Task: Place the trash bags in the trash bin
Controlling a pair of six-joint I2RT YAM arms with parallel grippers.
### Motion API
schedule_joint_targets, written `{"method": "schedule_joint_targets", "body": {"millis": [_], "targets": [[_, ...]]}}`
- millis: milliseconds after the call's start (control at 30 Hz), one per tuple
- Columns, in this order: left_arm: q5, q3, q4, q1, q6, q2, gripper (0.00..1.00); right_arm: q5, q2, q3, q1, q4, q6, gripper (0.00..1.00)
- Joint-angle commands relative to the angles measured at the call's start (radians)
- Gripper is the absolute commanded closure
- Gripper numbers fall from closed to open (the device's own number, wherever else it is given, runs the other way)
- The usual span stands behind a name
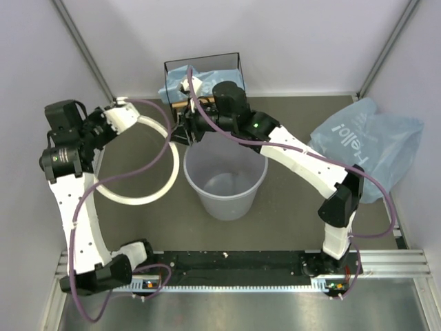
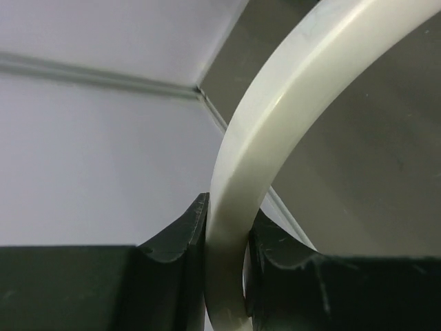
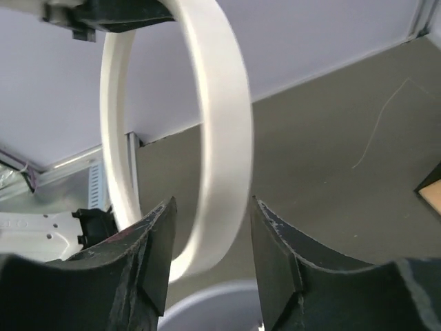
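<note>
The trash bin (image 1: 226,181), a translucent whitish bucket, stands in the middle of the table without its white ring rim (image 1: 138,200). That ring is lifted to the bin's left. My left gripper (image 1: 132,110) (image 2: 227,265) is shut on the ring's far edge (image 2: 275,124). My right gripper (image 1: 180,132) (image 3: 210,234) is open, its fingers either side of the ring's right edge (image 3: 224,124) with gaps showing; the bin's rim (image 3: 207,310) lies below. One light-blue trash bag (image 1: 180,79) sits in the shelf, another with white lettering (image 1: 365,148) lies at the right.
A black-wire-framed shelf (image 1: 238,69) stands against the back wall, just behind the bin and my right wrist. White walls close in on the left, back and right. The arm bases sit on the rail (image 1: 234,265) at the near edge.
</note>
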Motion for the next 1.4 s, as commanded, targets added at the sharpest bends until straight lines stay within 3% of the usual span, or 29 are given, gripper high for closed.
{"method": "schedule_joint_targets", "body": {"millis": [0,100,200,367,433,567,667,800,867,933,1000,1100,1167,1233,1367], "targets": [[0.054,0.013,0.065,0.116,-0.111,0.086,1.00,0.033,-0.100,0.077,-0.045,-0.029,-0.021,0.42],[0.044,0.000,0.072,0.157,-0.169,0.174,1.00,0.060,-0.157,0.068,-0.092,-0.092,-0.078,0.23],[0.018,-0.062,0.079,0.161,-0.238,0.258,1.00,0.151,-0.213,0.030,-0.129,-0.204,-0.164,0.14],[-0.112,-0.143,0.127,0.161,-0.391,0.439,0.96,0.186,-0.243,0.010,-0.229,-0.460,-0.268,0.08],[-0.145,-0.161,0.153,0.165,-0.442,0.516,0.96,0.179,-0.269,-0.005,-0.263,-0.515,-0.286,0.01],[-0.182,-0.253,0.242,0.170,-0.488,0.603,0.95,0.166,-0.362,-0.079,-0.354,-0.621,-0.343,0.01],[-0.159,-0.275,0.259,0.168,-0.525,0.663,0.87,0.153,-0.457,-0.176,-0.399,-0.664,-0.421,0.01],[-0.182,-0.292,0.282,0.170,-0.557,0.714,0.62,0.102,-0.552,-0.277,-0.531,-0.787,-0.483,0.01],[-0.183,-0.287,0.268,0.170,-0.565,0.725,0.39,0.119,-0.579,-0.291,-0.572,-0.830,-0.510,0.01],[-0.145,-0.275,0.230,0.171,-0.573,0.702,0.28,0.105,-0.612,-0.305,-0.646,-0.909,-0.556,0.01],[-0.114,-0.255,0.202,0.171,-0.579,0.630,0.24,0.048,-0.666,-0.341,-0.693,-0.951,-0.582,0.01],[0.065,-0.225,0.104,0.168,-0.544,0.460,0.22,0.080,-0.724,-0.392,-0.721,-1.003,-0.615,0.01],[0.227,-0.208,0.016,0.168,-0.477,0.371,0.22,0.105,-0.789,-0.416,-0.727,-1.055,-0.674,0.01],[0.316,-0.212,-0.069,0.150,-0.341,0.270,0.22,0.088,-0.830,-0.436,-0.743,-1.121,-0.768,0.01],[0.426,-0.327,-0.267,0.125,-0.067,0.148,0.23,0.208,-0.852,-0.525,-0.760,-1.172,-0.817,0.01]]}}
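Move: The left hand holds the white rim ring by its far-left edge; the table spot for the ring lies about 35 cm below, 3 cm right and 1 cm back, with the trash bin some 29 cm right and 5 cm back. From the right hand, the spread trash bag is about 60 cm right, 13 cm ahead and 34 cm below; the bin is 12 cm right, 2 cm back, and the ring's middle 13 cm left, 6 cm back. The left hand carries the ring down about 34 cm, swinging some 9 cm left and slightly forward while its fingers tip towards the table, then opens to let go and rises about 17 cm, drifting right. The right hand, already loosening, spreads wide and leaves the ring's right side, sweeping right past the bin towards the bag, first slightly forward and up, then back and down. ##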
